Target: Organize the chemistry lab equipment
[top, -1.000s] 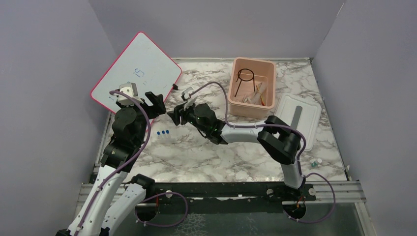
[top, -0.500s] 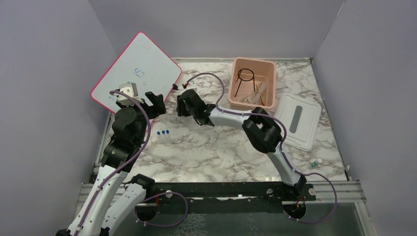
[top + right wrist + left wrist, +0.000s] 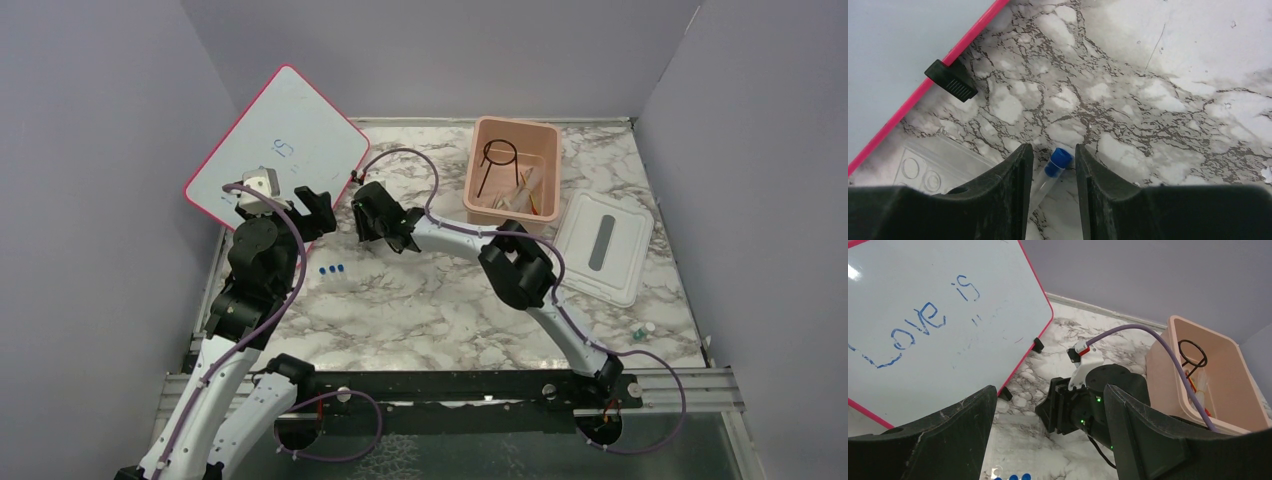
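A clear tube with a blue cap lies on the marble between the fingers of my right gripper. The jaws stand close on either side of it, open, with a gap at the cap. From above, the right gripper is low on the table beside the whiteboard's corner. My left gripper hangs open and empty just to its left, looking at the right gripper. Three tiny blue-capped vials lie below them. The black wire ring stand stands in the pink tub with other thin items.
The pink-rimmed whiteboard leans at the back left, and its black foot is close to the right fingers. A clear plastic well plate lies by the tube. The white lid lies right of the tub. Two small vials sit at the near right.
My right arm has stretched left and back toward the whiteboard's corner and come down over the tube, its jaws narrowing. The left arm has not moved.
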### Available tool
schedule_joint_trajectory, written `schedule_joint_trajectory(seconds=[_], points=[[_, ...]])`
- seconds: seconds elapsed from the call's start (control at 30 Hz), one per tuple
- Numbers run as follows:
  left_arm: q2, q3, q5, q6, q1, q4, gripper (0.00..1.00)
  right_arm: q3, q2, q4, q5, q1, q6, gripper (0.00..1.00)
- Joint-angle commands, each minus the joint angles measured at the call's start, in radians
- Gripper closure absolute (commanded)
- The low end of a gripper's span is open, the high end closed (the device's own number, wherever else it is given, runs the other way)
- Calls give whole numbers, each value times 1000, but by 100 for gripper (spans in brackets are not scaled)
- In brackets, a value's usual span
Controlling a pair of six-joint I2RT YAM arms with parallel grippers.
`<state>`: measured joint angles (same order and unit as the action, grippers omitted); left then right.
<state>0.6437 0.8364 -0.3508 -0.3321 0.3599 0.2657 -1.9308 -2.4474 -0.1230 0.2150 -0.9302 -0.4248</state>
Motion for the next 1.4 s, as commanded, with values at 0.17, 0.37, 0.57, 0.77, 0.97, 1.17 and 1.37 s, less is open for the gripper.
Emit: schedule_joint_trajectory(seconds=[0.17,0.37,0.57,0.77,0.97,1.17,1.37], points=[[-6,-5,-18,4,-8,-10,19,26,10,-112,0,-10,128,72],[-1,-4,-6,2,-9,-9,19,134,94,-95,-94,-10,278,73],[-1,-8,5,-8,-9,-7,19,215,158,-153,-114,-10,304,70],[18,-9,88,-22,-9,22,19,232,196,-310,-79,-10,179,52],[14,-17,147,-58,-9,85,19,289,218,-325,-125,-10,89,62],[-8,-29,237,-102,-9,135,19,261,184,-323,-61,-10,63,76],[9,-3,413,-173,-9,186,19,419,345,-106,-67,-10,49,80]])
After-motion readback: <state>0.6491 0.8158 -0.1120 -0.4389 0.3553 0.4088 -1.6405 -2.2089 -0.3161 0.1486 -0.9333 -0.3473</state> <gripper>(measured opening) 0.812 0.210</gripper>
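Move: A loose blue-capped tube lies just under my right fingertips, cap between them, its middle about 3 cm back and 1 cm lower. From that hand, the clear rack's three standing blue-capped tubes are roughly 9 cm back and 6 cm left. The whiteboard's nearer black clip is some 4 cm ahead and 8 cm left. From my left hand the loose tube lies about 9 cm ahead, 4 cm right and 30 cm below. I close my right fingers at the tube's capped end and draw the tube back and right, away from the whiteboard, staying low. Partway I open them, carry on the same way for some 10 cm in all, then pinch the clear body below the cap. Late on, my left hand, open and empty, sinks and shifts right about 4 cm each, tilting down. ##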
